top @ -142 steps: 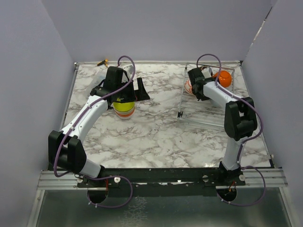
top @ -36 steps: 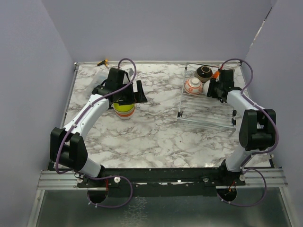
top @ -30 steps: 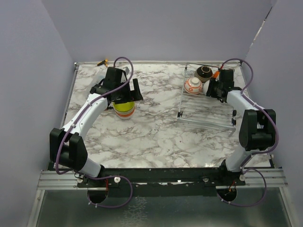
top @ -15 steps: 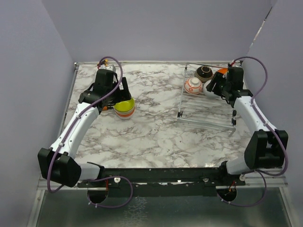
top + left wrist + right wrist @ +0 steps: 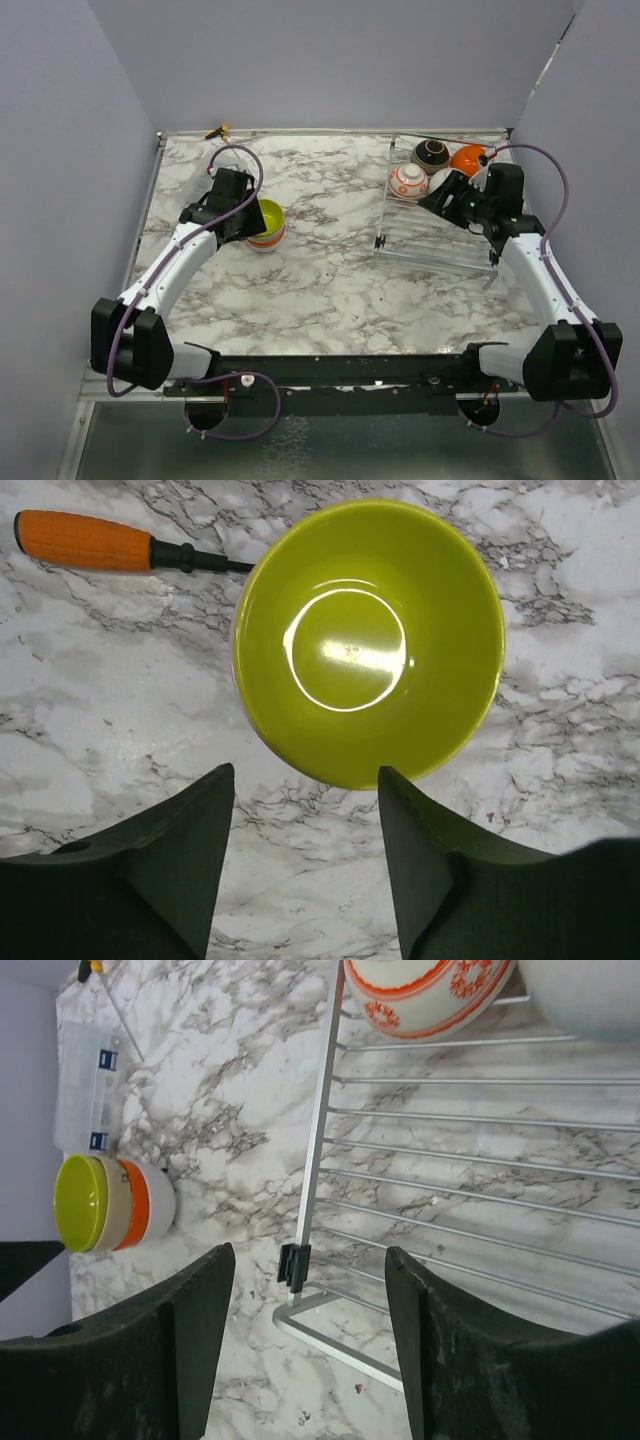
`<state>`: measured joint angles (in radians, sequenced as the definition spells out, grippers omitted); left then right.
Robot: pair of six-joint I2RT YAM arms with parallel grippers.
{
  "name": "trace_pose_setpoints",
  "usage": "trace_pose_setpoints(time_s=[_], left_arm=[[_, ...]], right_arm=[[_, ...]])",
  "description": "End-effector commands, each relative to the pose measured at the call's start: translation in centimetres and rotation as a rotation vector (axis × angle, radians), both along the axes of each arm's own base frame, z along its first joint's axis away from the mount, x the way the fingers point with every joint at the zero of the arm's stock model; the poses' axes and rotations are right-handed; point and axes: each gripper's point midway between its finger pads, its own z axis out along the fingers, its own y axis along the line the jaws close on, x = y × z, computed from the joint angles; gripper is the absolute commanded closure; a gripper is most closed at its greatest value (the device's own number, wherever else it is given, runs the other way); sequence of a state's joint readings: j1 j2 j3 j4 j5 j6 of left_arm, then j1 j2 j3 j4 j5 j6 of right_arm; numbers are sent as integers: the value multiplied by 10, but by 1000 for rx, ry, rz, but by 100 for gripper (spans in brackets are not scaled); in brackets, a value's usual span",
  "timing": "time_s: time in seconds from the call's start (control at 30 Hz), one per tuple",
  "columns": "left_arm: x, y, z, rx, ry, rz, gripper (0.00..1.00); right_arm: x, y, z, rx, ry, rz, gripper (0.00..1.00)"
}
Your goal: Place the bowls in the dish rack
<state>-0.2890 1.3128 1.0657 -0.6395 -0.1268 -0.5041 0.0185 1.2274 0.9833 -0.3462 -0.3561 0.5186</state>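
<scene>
A lime green bowl (image 5: pixel 269 216) (image 5: pixel 368 640) tops a stack of bowls (image 5: pixel 110 1203) on the marble, left of centre. My left gripper (image 5: pixel 243 221) (image 5: pixel 305 772) hangs open at its near rim, with nothing between the fingers. The dish rack (image 5: pixel 440 232) (image 5: pixel 322 1150) at the right holds a dark brown bowl (image 5: pixel 431 153), an orange bowl (image 5: pixel 467 160), a white bowl with an orange pattern (image 5: pixel 407 181) (image 5: pixel 430 995) and a white bowl (image 5: pixel 590 990). My right gripper (image 5: pixel 442 194) (image 5: pixel 310 1260) is open and empty over the rack's bars.
An orange-handled screwdriver (image 5: pixel 85 540) (image 5: pixel 216 131) lies at the back left of the table. A clear plastic box (image 5: pixel 85 1085) sits beyond the bowl stack. Purple walls close in the table on three sides.
My left gripper came down to the green bowl's rim and its jaws narrowed. My right gripper drew back from the rack's far end, where the orange bowl now shows.
</scene>
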Motion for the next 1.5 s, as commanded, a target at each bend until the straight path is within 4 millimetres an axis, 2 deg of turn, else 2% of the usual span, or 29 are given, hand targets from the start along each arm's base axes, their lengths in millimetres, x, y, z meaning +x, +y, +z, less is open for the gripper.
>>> trace_pose_setpoints(time_s=[0.0, 0.1, 0.17, 0.33, 0.4, 0.5, 0.57, 0.67, 0.87, 1.03, 1.13, 1.23, 1.47], left_arm=[[28, 15, 11, 56, -38, 133, 44], [35, 17, 12, 80, -13, 156, 49], [37, 19, 7, 103, 9, 150, 51], [42, 20, -8, 149, 69, 135, 66], [43, 21, -11, 158, 96, 146, 67], [45, 23, -15, 179, 127, 166, 66], [46, 26, -14, 200, 134, 179, 61], [49, 30, -10, 228, 132, 183, 54], [48, 42, -2, 299, 140, 190, 51], [38, 47, -21, 342, 204, 167, 51], [38, 44, -32, 338, 234, 148, 55], [42, 40, -34, 329, 241, 128, 62], [48, 40, -35, 346, 226, 101, 96]], right_arm=[[-8, 20, -7, 113, 35, 76, 36], [-7, 24, -10, 128, 48, 91, 36], [-6, 24, -13, 135, 43, 86, 37], [-1, 25, -21, 132, 57, 101, 37], [2, 22, -23, 113, 66, 89, 37], [9, 14, -23, 63, 71, 58, 37], [12, 9, -25, 45, 78, 37, 37], [14, 10, -30, 63, 99, 23, 37], [17, 10, -32, 96, 124, -14, 37], [21, 7, -35, 83, 137, -37, 37], [23, 6, -34, 87, 136, -49, 37], [26, 5, -34, 91, 131, -62, 37], [30, -1, -32, 71, 108, -96, 37]])
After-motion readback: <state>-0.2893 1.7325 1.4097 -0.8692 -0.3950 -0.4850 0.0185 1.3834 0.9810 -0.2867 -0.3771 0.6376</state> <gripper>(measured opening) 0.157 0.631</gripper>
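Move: The green bowl, top of its stack, has its middle about 5 cm ahead of the left hand, 1 cm to its right and some 5 cm below. The screwdriver handle lies on the table roughly 11 cm left of that bowl and 1 cm farther out, and the clear box some 15 cm left of the bowl and 11 cm beyond it. From the empty right hand by the rack, the green bowl is about 28 cm left, 1 cm ahead and 10 cm lower. Forward about 5 cm, then about 2 cm left, the left hand dips and rises on the way before sinking some 3 cm onto the green bowl's left rim, tilting steeper and rolling its left side up some 20 degrees. Its half-open fingers narrow, reopen a little, then close across the rim, one inside the bowl, one outside. The empty right hand sinks about 4 cm beside the rack, fingers open. ##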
